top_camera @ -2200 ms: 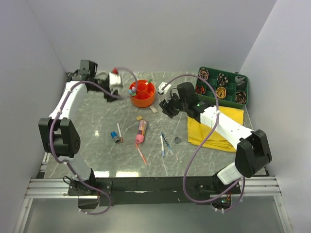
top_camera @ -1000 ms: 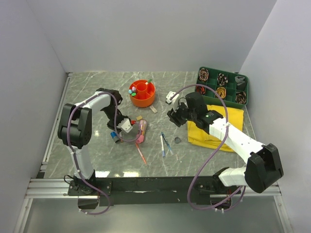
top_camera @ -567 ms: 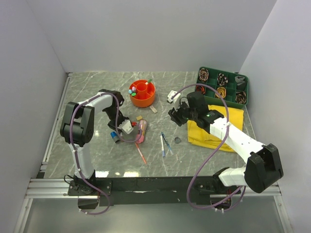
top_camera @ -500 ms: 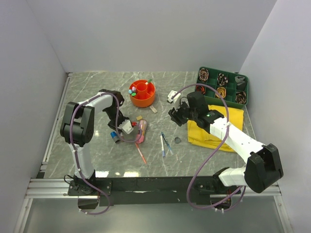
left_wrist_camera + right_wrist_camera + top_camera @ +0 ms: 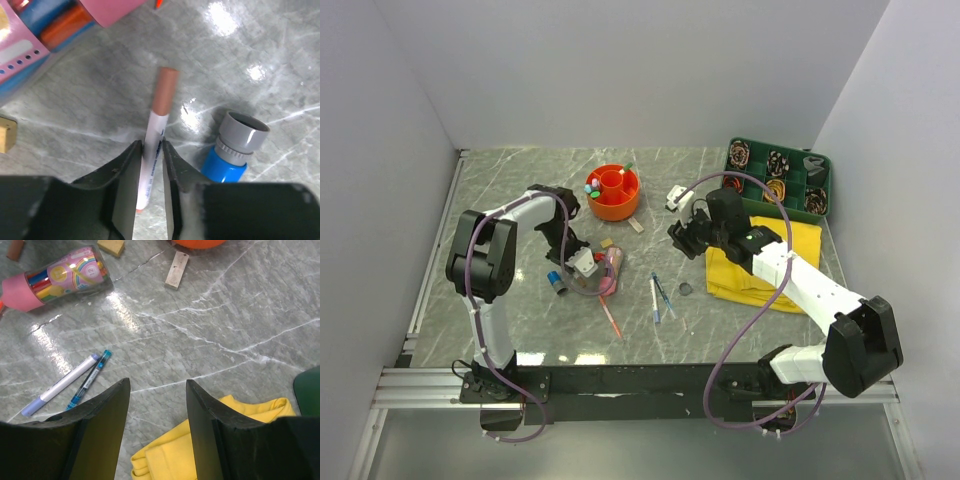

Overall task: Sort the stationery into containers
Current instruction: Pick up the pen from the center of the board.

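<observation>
My left gripper (image 5: 152,145) is down at the table, closing on a white pen with a brown cap (image 5: 159,112) that lies on the marble. A blue and grey cap (image 5: 235,150) lies just left of it. The pink tube (image 5: 45,25) is to the right of it in the top view (image 5: 611,270). My right gripper (image 5: 157,382) is open and empty above bare marble beside the yellow cloth (image 5: 200,445). A lilac pen (image 5: 60,385) and a blue pen (image 5: 89,380) lie to its left. The orange organiser (image 5: 613,205) and the green tray (image 5: 825,180) stand at the back.
Two small erasers (image 5: 176,270) (image 5: 111,246) lie near the organiser. A red pen (image 5: 612,320) and a dark disc (image 5: 686,290) lie toward the front. The green tray's cells hold coiled bands. Grey walls close in the table on three sides.
My left arm swung from the back left down to the pen beside the blue cap and is closing on it. My right gripper drifted slightly toward the front right.
</observation>
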`<control>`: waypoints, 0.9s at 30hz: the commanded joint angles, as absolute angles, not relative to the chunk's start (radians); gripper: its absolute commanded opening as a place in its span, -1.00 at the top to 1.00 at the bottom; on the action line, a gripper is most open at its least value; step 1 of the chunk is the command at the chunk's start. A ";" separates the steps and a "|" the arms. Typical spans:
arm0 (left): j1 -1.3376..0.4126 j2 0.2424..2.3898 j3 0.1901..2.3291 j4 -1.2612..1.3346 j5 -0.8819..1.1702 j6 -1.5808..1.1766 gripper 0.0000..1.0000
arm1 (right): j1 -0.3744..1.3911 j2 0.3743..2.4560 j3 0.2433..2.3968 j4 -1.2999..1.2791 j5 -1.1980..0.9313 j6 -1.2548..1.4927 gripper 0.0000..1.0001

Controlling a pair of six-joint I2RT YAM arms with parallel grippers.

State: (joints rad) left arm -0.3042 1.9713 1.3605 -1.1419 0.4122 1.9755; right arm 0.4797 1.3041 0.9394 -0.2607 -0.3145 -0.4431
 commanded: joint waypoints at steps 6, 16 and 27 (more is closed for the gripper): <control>-0.328 2.002 1.321 -1.065 0.457 2.175 0.49 | 0.468 1.318 0.969 -0.221 -0.322 -0.426 -0.14; -0.316 2.045 1.555 -1.232 0.532 1.973 0.99 | 0.469 1.367 1.023 -0.233 -0.331 -0.411 -0.14; -0.221 2.006 1.867 -1.371 0.690 1.832 0.99 | 0.469 1.453 1.138 -0.262 -0.319 -0.416 -0.13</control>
State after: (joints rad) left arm -0.2489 2.0594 1.7710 -1.2884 0.5522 1.8900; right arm 0.4767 1.4265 1.0737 -0.2661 -0.3218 -0.4198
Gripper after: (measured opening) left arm 0.051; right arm 0.567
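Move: The pen already lies between the left hand's parted fingertips, its middle practically at the hand point, brown end towards the base. The blue-and-grey cylinder is about 3 cm to the left and 2 cm back, the clear pencil case some 10 cm to the right and level. The wooden block sits about 9 cm right and 6 cm ahead; the orange container, roughly 18 cm ahead and 10 cm right. From the right hand, the pen is some 27 cm left, 2 cm back and 15 cm below. Almost in place at first, the left hand shuts its fingers and pinches the pen around its middle. Then it draws the pen forward and up at growing speed, about 8 cm out and 7 cm high with a little to the right, towards the orange container, tipping some 10 degrees. The right hand, empty and open, eases about 3 cm forward and slightly left. ##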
